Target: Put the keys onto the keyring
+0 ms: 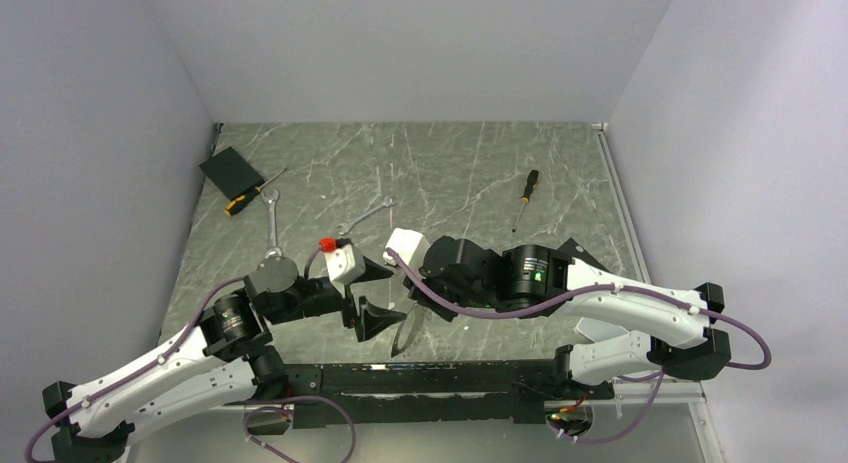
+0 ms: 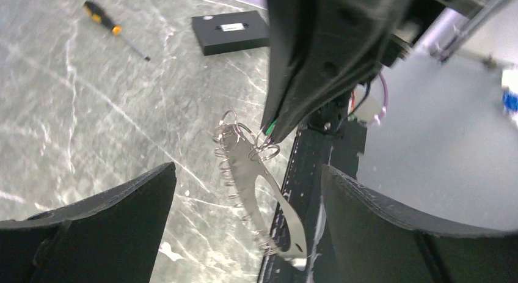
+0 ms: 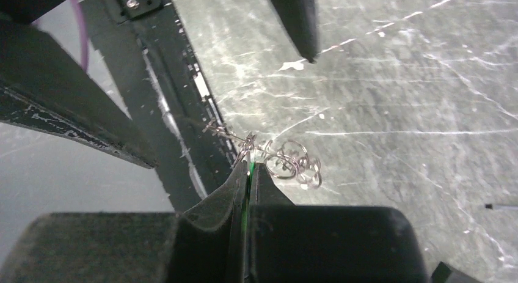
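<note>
My right gripper (image 1: pixel 409 311) is shut on a thin bright green sliver, the green-headed key (image 3: pixel 250 169), and holds it above the table's near edge. A cluster of small wire rings (image 3: pixel 294 161) hangs at its fingertips. A flat silvery metal piece (image 2: pixel 247 163) with an oval cut-out dangles below, with a row of small wire loops along its edge; it also shows in the top view (image 1: pixel 404 335). My left gripper (image 1: pixel 372 297) is open, and the dangling piece hangs just beyond its fingertips (image 2: pixel 122 203) without touching them. I cannot make out a beaded chain or a plain silvery key.
Two wrenches (image 1: pixel 272 223) (image 1: pixel 365 216) lie mid-table. A black box (image 1: pixel 231 171) and a screwdriver (image 1: pixel 250 196) lie at the far left, another screwdriver (image 1: pixel 526 195) at the far right. A black rail (image 1: pixel 430 375) runs along the near edge, below the hanging piece.
</note>
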Robot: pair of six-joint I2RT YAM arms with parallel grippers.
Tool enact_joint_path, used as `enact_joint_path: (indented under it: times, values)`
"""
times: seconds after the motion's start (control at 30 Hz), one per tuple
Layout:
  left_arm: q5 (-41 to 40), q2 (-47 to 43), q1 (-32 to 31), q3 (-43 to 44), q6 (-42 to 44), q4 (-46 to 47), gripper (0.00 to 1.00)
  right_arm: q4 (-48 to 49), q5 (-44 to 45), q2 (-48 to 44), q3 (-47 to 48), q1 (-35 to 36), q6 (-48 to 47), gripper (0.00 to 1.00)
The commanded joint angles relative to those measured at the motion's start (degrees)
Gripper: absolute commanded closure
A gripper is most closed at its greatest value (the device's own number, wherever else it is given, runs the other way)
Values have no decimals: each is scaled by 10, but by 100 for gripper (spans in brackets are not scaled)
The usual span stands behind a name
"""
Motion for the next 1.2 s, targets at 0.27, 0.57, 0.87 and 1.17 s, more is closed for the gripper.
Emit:
enact_joint_path:
  times: [0.27,0.57,0.87,1.17]
  values:
    - [-166,-8,-2,-71,-298,133,21,66,123,-10,-3,0,51,100]
    - [-121,104,-2,-45,-269,218,30,65,126,4,16,-1,60,100]
    - [-92,120,-2,-60,-256,277,48,72,119,-4,10,-1,63,100]
    - [-29,110,-2,-71,-174,309,79,76,99,-5,8,-1,64,100]
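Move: The small wire rings at the right fingertips, by the green tag which that hand holds, lie about 5 cm right of the left hand, 1 cm back and 3 cm below; they are about 1 cm left of the right hand point and 1 cm below. The coiled rings on the toothed metal plate sit roughly 2 cm farther right and 2 cm ahead of them; the plate hangs some 6 cm back and 3 cm right of the left hand, about 7 cm below. Left hand dips right and forward about 6 cm, fingers closing round the small rings the right carries forward. ##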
